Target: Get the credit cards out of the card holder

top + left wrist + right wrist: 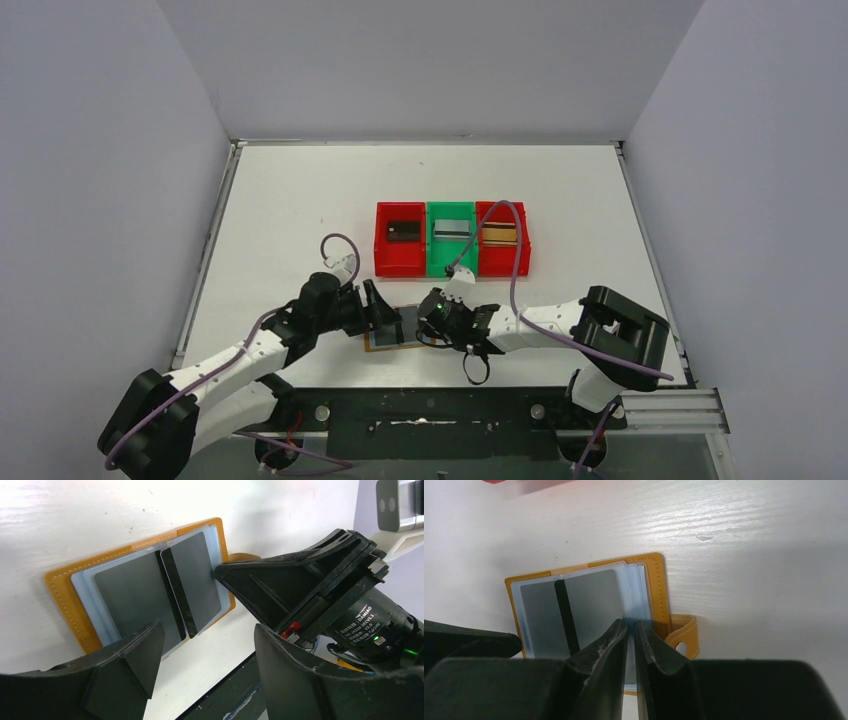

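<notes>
The card holder (pixel 385 342) lies open flat near the table's front edge, its tan leather border (pixel 65 587) framing pale blue pockets. Its snap tab (pixel 684 635) points right. A grey card with a black stripe (pixel 135 592) (pixel 591 600) shows in the top pocket. My left gripper (pixel 207 650) hovers open over the holder's near left side with nothing between its fingers. My right gripper (pixel 630 624) has its tips on the pockets' right edge, the jaws closed to a thin slit. A black card (pixel 403 231), a silver card (pixel 452 228) and a gold card (pixel 499 234) lie in the bins.
Three bins stand in a row behind the holder: a red one (pixel 382 240), a green one (pixel 430 250) and another red one (pixel 525 245). The table's front edge and a dark mounting rail (pixel 430 405) run just below the holder. Grey walls enclose the table.
</notes>
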Robot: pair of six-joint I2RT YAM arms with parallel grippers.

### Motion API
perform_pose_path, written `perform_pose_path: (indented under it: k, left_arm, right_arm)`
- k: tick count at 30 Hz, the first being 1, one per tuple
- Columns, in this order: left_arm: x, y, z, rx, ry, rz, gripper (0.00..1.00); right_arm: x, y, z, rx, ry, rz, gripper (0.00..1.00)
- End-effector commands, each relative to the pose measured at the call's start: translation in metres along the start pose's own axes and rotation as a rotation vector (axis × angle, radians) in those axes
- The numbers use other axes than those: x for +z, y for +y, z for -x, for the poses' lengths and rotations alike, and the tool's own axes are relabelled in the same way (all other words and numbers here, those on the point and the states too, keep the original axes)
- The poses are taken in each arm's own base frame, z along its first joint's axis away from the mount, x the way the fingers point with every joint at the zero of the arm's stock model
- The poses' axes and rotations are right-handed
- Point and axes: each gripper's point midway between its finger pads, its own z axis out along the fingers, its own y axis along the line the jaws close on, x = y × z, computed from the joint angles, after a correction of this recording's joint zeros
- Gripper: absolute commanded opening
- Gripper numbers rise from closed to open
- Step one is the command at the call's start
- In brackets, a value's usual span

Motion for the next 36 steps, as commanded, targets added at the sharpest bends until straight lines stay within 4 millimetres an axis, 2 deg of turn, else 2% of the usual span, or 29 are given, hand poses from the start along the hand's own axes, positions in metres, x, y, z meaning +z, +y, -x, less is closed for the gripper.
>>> perform_pose_path:
  k: [1, 14, 26, 36]
  left_arm:
    - [0.007, -0.033, 0.017, 0.068, -0.030, -0.089, 0.65]
    - [0.022, -0.018, -0.001, 0.044, 0.003, -0.019, 0.60]
    - [0.029, 0.010, -0.013, 0.002, 0.006, 0.059, 0.50]
    - [0.033, 0.031, -0.015, -0.026, -0.025, 0.143, 0.44]
  right_arm:
    - [0.004, -0.034, -0.017, -0.037, 0.033, -0.105, 0.14]
    - [0.003, -0.030, -0.020, -0.040, 0.030, -0.093, 0.14]
    - [0.002, -0.027, -0.026, -0.022, 0.035, -0.067, 0.14]
    - [0.001, -0.031, -0.030, -0.010, 0.041, -0.064, 0.14]
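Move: The striped card in the open card holder's right page lies about 5 cm to the left hand's right, some 2 cm ahead and 5 cm below. The left-page card is about 1 cm ahead and 1 cm left of that hand, equally low. From the right hand, its fingertips at the page's outer edge, the striped card is about 3 cm left, level fore and aft; the clasp strap is roughly 5 cm right, 1 cm back. The left hand sinks about 3.5 cm towards the striped card, fingers partly closing, while right fingertips hold the page. ##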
